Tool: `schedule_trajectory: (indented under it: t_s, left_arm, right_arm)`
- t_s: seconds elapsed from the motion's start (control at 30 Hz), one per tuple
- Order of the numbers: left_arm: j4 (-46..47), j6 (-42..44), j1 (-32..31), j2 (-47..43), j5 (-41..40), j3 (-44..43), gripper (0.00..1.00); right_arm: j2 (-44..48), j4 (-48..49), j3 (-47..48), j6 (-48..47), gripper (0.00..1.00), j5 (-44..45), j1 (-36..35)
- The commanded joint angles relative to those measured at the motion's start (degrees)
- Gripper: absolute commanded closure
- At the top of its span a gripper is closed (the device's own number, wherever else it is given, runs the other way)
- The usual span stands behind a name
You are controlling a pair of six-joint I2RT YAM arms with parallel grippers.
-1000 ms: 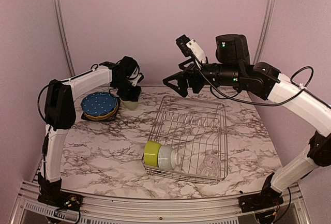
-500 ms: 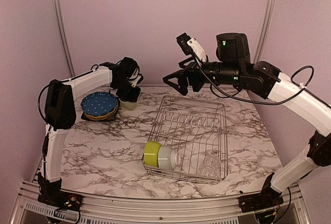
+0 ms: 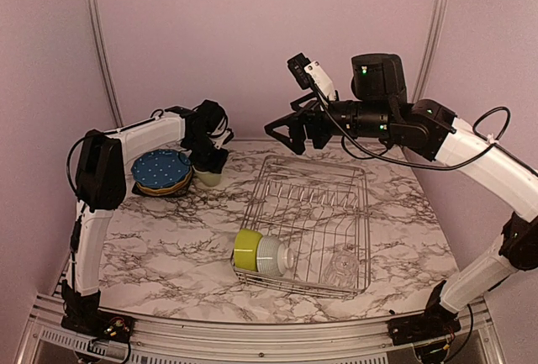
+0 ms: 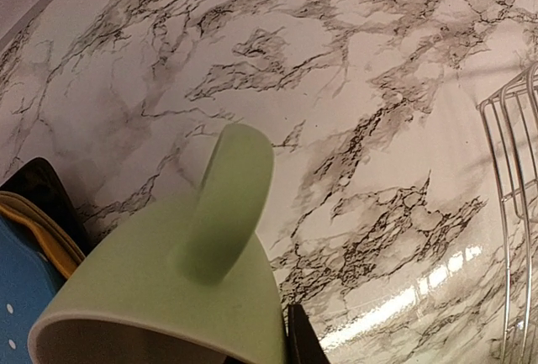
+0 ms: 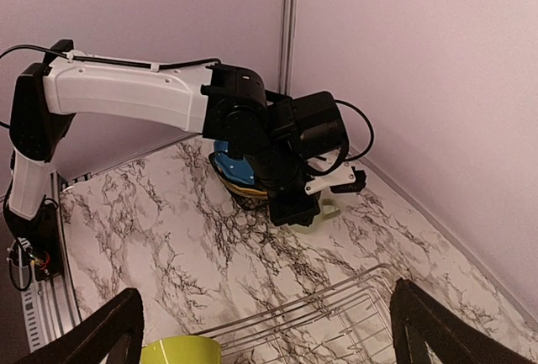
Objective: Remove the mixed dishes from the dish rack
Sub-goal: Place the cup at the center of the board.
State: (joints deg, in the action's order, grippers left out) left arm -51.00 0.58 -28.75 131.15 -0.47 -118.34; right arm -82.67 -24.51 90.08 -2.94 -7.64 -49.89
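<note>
My left gripper (image 3: 210,160) is shut on the pale green mug (image 3: 208,177), held low over the marble at the far left, beside the stack of plates topped by the blue dotted plate (image 3: 161,167). In the left wrist view the mug (image 4: 160,297) fills the lower left, handle up, with one dark finger (image 4: 301,340) against its wall. The dish rack (image 3: 363,213) holds a lime-green bowl (image 3: 246,248), a white ribbed bowl (image 3: 271,256) and a small clear glass (image 3: 340,270) at its near end. My right gripper (image 3: 294,133) hangs open above the rack's far end, holding nothing.
The plate stack (image 4: 34,213) shows blue, orange and black edges right beside the mug. The rack's corner (image 4: 513,171) lies to the mug's right. Purple walls and metal posts (image 3: 99,44) close the back and sides.
My left gripper has sunk a little with the mug, closer to the tabletop beside the plates. The right gripper stayed still.
</note>
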Motion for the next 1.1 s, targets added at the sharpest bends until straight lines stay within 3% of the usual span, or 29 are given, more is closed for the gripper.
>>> schedule_trajectory:
  t_s: [0.0, 0.57, 0.8, 1.07]
  left_arm:
    - [0.71, 1.07, 0.28, 0.17, 0.23, 0.04, 0.9]
    - [0.75, 1.09, 0.36, -2.46, -1.03, 0.04, 0.57]
    - [0.64, 1.66, 0.28, -4.54, -4.77, -0.13, 0.53]
    - [1.07, 1.02, 0.19, -8.2, -4.68, -0.48, 0.41]
  right_arm:
    - [-0.21, -0.89, 1.96, 1.17, 0.01, -0.27, 0.41]
    - [0.19, -0.71, 1.76, 2.4, 0.02, -0.56, 0.41]
    - [0.69, -0.65, 1.5, 2.55, 0.02, -0.6, 0.4]
    - [1.3, -0.46, 1.02, 3.17, 0.01, -0.62, 0.41]
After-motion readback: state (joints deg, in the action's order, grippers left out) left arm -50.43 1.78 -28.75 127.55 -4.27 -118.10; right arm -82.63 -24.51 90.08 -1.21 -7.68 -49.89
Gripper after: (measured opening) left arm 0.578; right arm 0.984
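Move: The cup is already in the left fingers, pinched by its wall and tilted just over the table; its middle lies about 1 cm ahead of that hand, 3 cm left and 3 cm lower. The plate stack sits some 20 cm to the hand's left and 5 cm farther out; the dish rack's middle is about 34 cm right and 14 cm back. From the idle right hand, the cup is roughly 22 cm ahead, 35 cm left and 33 cm below. Hold the left gripper almost still, low at the cup's wall, and spread the fingers to a little over half open so they release it. Then draw the hand up about 3 cm off the rim, easing slightly left and tipping the fingers back towards the base by some 5 degrees. ##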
